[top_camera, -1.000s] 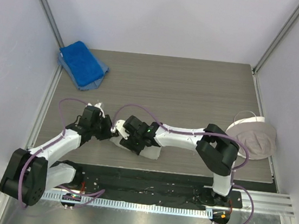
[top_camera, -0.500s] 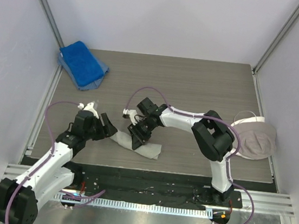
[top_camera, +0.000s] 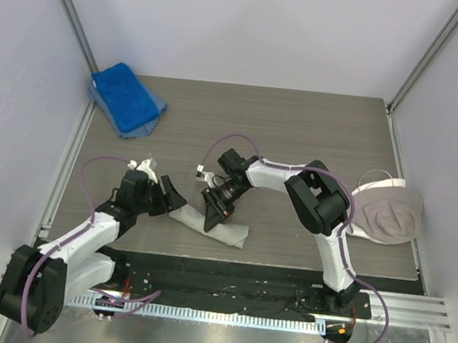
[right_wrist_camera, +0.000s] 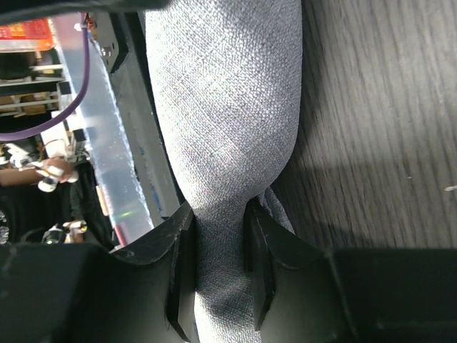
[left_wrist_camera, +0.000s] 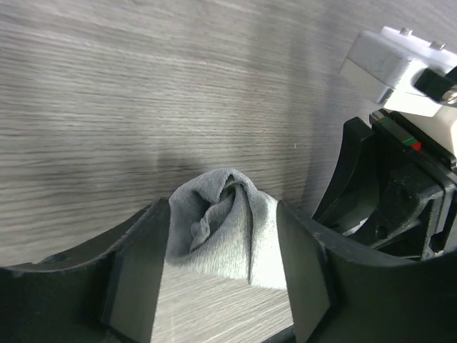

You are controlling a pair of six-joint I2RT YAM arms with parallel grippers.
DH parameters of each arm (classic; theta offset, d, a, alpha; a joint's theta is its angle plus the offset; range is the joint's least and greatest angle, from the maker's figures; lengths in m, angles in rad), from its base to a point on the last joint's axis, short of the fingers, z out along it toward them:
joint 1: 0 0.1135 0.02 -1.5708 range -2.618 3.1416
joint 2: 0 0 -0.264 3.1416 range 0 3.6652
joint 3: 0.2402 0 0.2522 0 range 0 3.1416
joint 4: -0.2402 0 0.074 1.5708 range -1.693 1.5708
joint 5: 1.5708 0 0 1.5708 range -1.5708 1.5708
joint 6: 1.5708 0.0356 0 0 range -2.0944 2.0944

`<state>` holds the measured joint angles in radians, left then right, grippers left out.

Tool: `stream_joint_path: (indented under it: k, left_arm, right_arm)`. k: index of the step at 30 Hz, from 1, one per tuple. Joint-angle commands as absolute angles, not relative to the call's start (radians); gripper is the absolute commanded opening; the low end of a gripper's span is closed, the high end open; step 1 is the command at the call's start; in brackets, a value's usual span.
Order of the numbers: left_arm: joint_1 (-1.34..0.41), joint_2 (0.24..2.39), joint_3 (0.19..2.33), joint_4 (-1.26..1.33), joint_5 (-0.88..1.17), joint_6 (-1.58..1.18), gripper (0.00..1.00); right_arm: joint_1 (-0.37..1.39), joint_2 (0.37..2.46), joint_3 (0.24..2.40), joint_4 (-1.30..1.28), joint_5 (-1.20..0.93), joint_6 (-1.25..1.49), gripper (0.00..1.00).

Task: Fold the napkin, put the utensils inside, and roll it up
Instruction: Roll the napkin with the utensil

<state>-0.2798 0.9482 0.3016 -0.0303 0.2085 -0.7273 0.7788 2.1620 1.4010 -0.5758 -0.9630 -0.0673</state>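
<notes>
The light grey napkin [top_camera: 230, 232] lies rolled into a short thick tube near the table's front edge. My right gripper [top_camera: 211, 211] reaches it from the far side and is shut on the roll's middle. In the right wrist view the napkin [right_wrist_camera: 228, 93] is visibly pinched in between the right gripper's [right_wrist_camera: 219, 214] fingers. My left gripper [top_camera: 173, 194] is at the roll's left end. In the left wrist view the napkin's crumpled end [left_wrist_camera: 228, 229] sits between the wide-set fingers of the left gripper [left_wrist_camera: 221, 207], which is open. No purple utensil shows in any view.
A bright blue towel [top_camera: 126, 98] lies at the back left corner. A beige-grey cloth with a white edge [top_camera: 387, 209] hangs over the table's right edge. Walls close in both sides, and the arms' base rail [top_camera: 239, 294] runs along the front.
Both grippers were already at the napkin a second ago. The left gripper has stayed at the left end and the right wrist has swung round, so more of the roll shows.
</notes>
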Motion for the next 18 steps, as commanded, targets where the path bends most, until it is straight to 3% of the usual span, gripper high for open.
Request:
stream_joint_path:
  k: [1, 4, 5, 9, 15, 18]
  left_arm:
    - [-0.279, 1.014, 0.270, 0.165, 0.290, -0.761, 0.61]
    - [-0.279, 1.072, 0.281, 0.180, 0.299, -0.761, 0.39]
    - [-0.279, 1.098, 0.287, 0.175, 0.298, -0.758, 0.27]
    - [-0.279, 1.150, 0.336, 0.112, 0.282, -0.746, 0.02]
    - [-0.279, 1.235, 0.413, 0.008, 0.294, -0.721, 0.00]
    - [-0.279, 1.272, 0.458, -0.053, 0.296, -0.715, 0.00]
  right_arm:
    - [0.772, 2.204, 1.414, -0.624, -0.950, -0.074, 0.34]
    - [0.769, 2.189, 1.424, -0.624, -0.918, -0.060, 0.34]
    - [0.769, 2.180, 1.425, -0.624, -0.905, -0.057, 0.35]
    - [0.772, 2.097, 1.430, -0.623, -0.780, -0.031, 0.46]
    - [0.837, 1.878, 1.369, -0.546, -0.482, -0.049, 0.80]
    - [0.899, 1.784, 1.289, -0.434, -0.286, -0.072, 0.85]
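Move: The left end of the rolled napkin is just under my left hand: about 1 cm to the right, level ahead, some 3 cm below the open fingers. From that hand, the roll's middle is roughly 10 cm right and 4 cm back. My right hand already grips the roll at its middle, with the roll's left end about 11 cm left and 4 cm farther out, and its right end some 9 cm right and 2 cm back. I lower my left hand a little over 2 cm, drifting right, and shut its fingers on the roll's left end, then ease about 1.5 cm forward with it pinched. My right hand holds its place on the middle until that grip is made, then opens wide, comes free and rises nearly 4 cm and forward 2.5, its fingers tipping some 20 degrees more steeply down. ##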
